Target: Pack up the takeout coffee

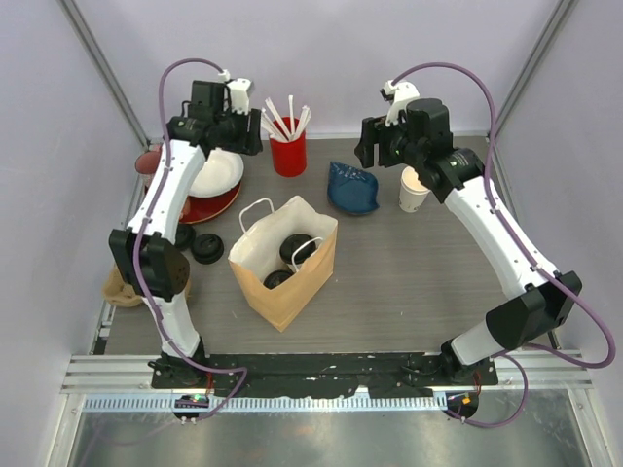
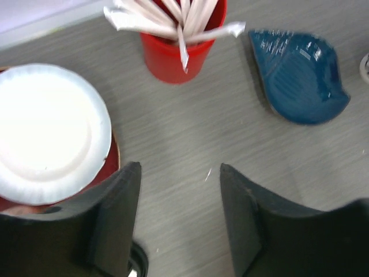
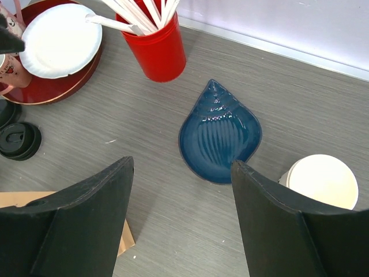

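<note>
The brown paper bag (image 1: 282, 263) stands open at mid-table. Inside it show two round black lids of the takeout coffee (image 1: 300, 249), the second (image 1: 277, 279) nearer the front; the cups under them are hidden. My left gripper (image 1: 248, 131) (image 2: 180, 173) hovers at the back left between the white paper plate and the red straw holder, open with only bare table between its fingers. My right gripper (image 1: 365, 148) (image 3: 181, 167) hangs at the back right, near the blue dish, open and holding nothing.
A red straw holder (image 1: 288, 151) (image 2: 173, 55) (image 3: 155, 49) stands at the back. A blue leaf dish (image 1: 352, 187) (image 2: 302, 75) (image 3: 219, 135) and a lidless cream cup (image 1: 415, 190) (image 3: 323, 180) lie right of it. A white plate (image 1: 219, 170) (image 2: 46, 130) sits on red plates; loose black lids (image 1: 206, 248) (image 3: 20, 140) lie left of the bag.
</note>
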Motion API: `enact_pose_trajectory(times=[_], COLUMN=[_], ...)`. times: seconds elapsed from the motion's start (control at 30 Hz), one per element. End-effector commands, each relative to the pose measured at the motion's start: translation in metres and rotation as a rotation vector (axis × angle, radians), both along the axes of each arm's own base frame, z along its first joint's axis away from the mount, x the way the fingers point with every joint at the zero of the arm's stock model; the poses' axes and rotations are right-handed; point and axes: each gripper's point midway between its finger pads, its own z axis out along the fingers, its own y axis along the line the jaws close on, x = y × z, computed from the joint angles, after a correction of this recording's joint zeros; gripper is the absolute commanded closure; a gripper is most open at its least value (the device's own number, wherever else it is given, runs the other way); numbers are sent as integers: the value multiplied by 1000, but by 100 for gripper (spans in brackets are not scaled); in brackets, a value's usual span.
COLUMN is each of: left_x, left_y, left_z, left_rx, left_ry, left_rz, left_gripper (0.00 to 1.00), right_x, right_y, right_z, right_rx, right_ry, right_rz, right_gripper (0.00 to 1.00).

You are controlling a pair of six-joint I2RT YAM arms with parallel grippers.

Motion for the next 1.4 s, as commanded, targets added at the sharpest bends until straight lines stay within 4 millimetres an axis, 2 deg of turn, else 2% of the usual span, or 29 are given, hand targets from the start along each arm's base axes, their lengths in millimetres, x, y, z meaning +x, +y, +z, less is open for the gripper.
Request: enact_pose_trajectory(times=[0.0, 0.03, 0.1, 0.17, 0.23, 0.3, 0.43, 0.47, 0.5, 0.53, 0.57, 0.67, 0.77, 0.9, 1.13, 1.23, 1.33, 1.37], left_x=[44, 56, 69, 81, 83, 76, 74, 79, 86, 92, 98, 106, 108, 112, 103, 105, 105, 106], left_y=[-5, -3, -4, -12, -27, -51, -73, -73, -64, -59, -56, -45, -45, -48, -62, -63, -67, -65], left_z=[46, 37, 32, 19, 10, 6, -1, -7, -9, -1, -8, -5, -4, -11, -22, -32, -32, -30], left_rx=[-19, -4, -16, -31, -52, -52, 4, 10, 38, 53, 74, 115, 115, 112, 56, 43, 32, 38], left_ry=[-213, -208, -217, -200, -182, -179, -205, -199, -205, -228, -225, -246, -256, -249, -196, -176, -171, -176], left_rz=[51, 75, 104, 83, 27, -69, -142, -128, -72, -40, -18, 34, 36, 27, -27, -23, -29, -23], left_gripper=[45, 48, 53, 55, 56, 56, 53, 53, 53, 53, 53, 53, 55, 58, 58, 65, 75, 84], right_x=[7, 6, 7, 7, 7, 8, 8, 7, 6, 5, 5, 1, 1, 2, -1, -1, -3, -4], right_y=[1, 1, -1, -4, -4, -6, -5, -6, -6, -7, -8, -9, -16, -14, -15, -15, -16, -17], right_z=[3, 1, -3, -6, -9, -13, -13, -12, -11, -11, -11, -10, -10, -11, -8, -9, -8, -7], right_rx=[13, 8, -2, -13, -21, -27, -24, -26, -26, -29, -30, -34, -52, -51, -49, -52, -53, -53], right_ry=[-24, -17, -5, 8, 17, 28, 34, 36, 37, 39, 38, 33, 25, 29, 23, 30, 30, 28], right_rz=[-5, -8, -19, -29, -34, -47, -48, -47, -47, -46, -47, -45, -71, -66, -66, -64, -65, -65], right_gripper=[27, 27, 27, 27, 27, 27, 27, 27, 27, 27, 27, 27, 27, 27, 27, 27, 27, 27])
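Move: Ahead of the empty left hand stand the wrapped straws, about 14 cm farther out, 8 cm to its right and 8 cm lower, in the red cup, whose middle is some 16 cm ahead, 9 cm right and 18 cm below. The white plate lies about 14 cm ahead and 11 cm left, the blue dish 11 cm ahead and 22 cm right, both well below. From the right hand the straws are roughly 22 cm ahead, 18 cm left and 14 cm lower. Reaching for the straw that leans back out of the red cup, the left hand goes about 10 cm forward, drawing some 6 cm right and sinking 4 cm, then eases to a near stop as its fingers tip up slightly. They narrow from over half open to about a third, lined up with that straw's end; contact can't be seen. The right hand, still open and empty, sinks about 3 cm. ##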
